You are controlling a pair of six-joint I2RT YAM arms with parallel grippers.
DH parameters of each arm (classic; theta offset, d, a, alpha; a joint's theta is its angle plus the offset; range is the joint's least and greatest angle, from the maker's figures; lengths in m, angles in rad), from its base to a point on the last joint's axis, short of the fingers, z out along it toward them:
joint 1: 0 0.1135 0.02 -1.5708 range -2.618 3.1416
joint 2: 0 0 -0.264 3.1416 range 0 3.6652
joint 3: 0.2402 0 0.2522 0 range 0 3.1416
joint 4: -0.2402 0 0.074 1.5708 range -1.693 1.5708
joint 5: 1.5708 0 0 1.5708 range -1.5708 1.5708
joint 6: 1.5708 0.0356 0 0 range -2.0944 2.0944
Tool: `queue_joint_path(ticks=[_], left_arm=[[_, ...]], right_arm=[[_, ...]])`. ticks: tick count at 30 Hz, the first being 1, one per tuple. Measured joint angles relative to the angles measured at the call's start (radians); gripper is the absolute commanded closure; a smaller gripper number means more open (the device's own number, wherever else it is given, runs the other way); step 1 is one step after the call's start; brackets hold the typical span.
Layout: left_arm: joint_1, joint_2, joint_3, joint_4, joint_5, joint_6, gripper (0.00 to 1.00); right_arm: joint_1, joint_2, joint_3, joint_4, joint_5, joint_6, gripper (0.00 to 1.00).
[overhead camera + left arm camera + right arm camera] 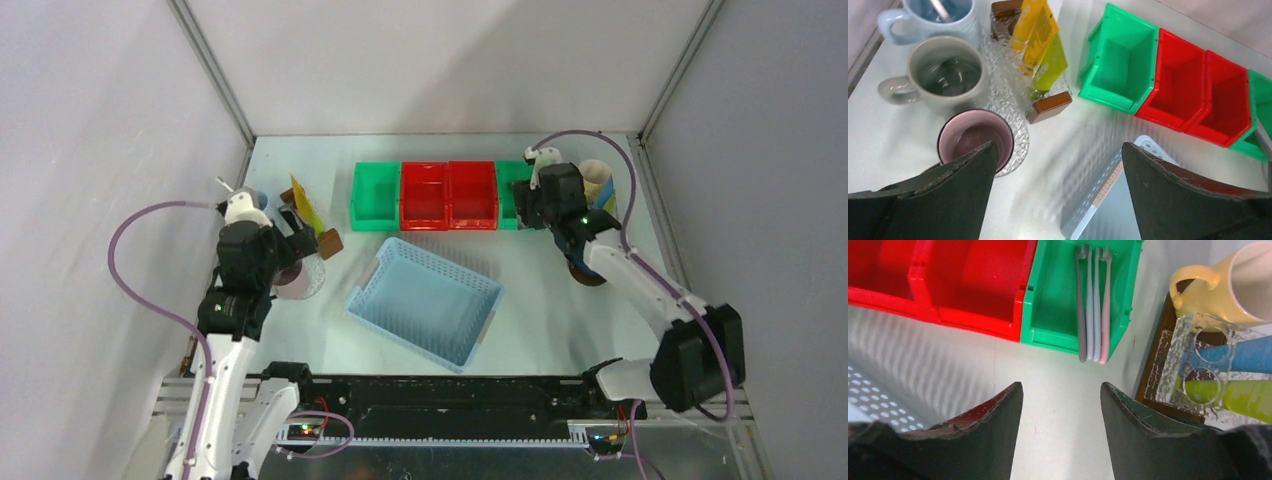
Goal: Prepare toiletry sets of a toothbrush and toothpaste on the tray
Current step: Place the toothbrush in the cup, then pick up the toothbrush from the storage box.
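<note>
The dark brown tray (1149, 357) lies at the right, carrying a cream mug (1243, 285) and a clear rack (1175, 365) with a blue tube (1248, 354) and a green tube (1248, 396). Four toothbrushes (1093, 305) lie in a green bin (1048, 315). My right gripper (1060, 385) hovers open over bare table just in front of that bin, holding nothing. At the left stand a pink mug (975, 140), a grey mug (945, 77) and a pale blue mug (930, 20), beside yellow tubes (1035, 27) and a green tube (1050, 65). My left gripper (1058, 145) is wide open and empty, next to the pink mug.
A row of green and red bins (445, 195) runs along the back. A light blue perforated basket (425, 300) lies in the middle, its corner to the right of my left gripper. The pink mug stands on a clear textured oval plate (1003, 65). Side walls stand close to both arms.
</note>
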Motion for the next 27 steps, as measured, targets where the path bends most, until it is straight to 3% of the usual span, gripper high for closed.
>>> queue_joint_path(ticks=[12,27], left_arm=[[-0.004,-0.149,-0.116,-0.024,-0.114,0.027,0.00],[-0.033,-0.174,-0.205,0.060,-0.122,0.053,0.00]], right_arm=[[-0.063,0.330,0.201,-0.086,-0.059,0.007,0.59],[-0.067,0.557,0.329,-0.129,-0.009,-0.032,0.62]])
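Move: The grey toothbrush, leftmost of four in the right-hand green bin, has its middle about 14 cm ahead of the right hand, 1 cm to its right and 14 cm below; its handle sticks over the near rim, only some 7 cm ahead. The pink toothbrush lies 3 cm right of it, the nearer red bin 12 cm left of it, and the blue toothpaste about 11 cm ahead of the hand and 20 cm right. From the left hand the grey toothbrush is roughly 23 cm ahead, 53 cm right and 20 cm below. The right hand sinks about 11 cm while reaching some 7 cm forward onto the near rim's side of the green bin, its fingers tipping down by about 20 degrees and narrowing from well open to under half open, so that the grey handle comes to lie below the gap, close to the right finger, not yet pinched. Meanwhile the left hand, empty and wide open, eases a little back and sinks 4 cm or so over the mugs. ##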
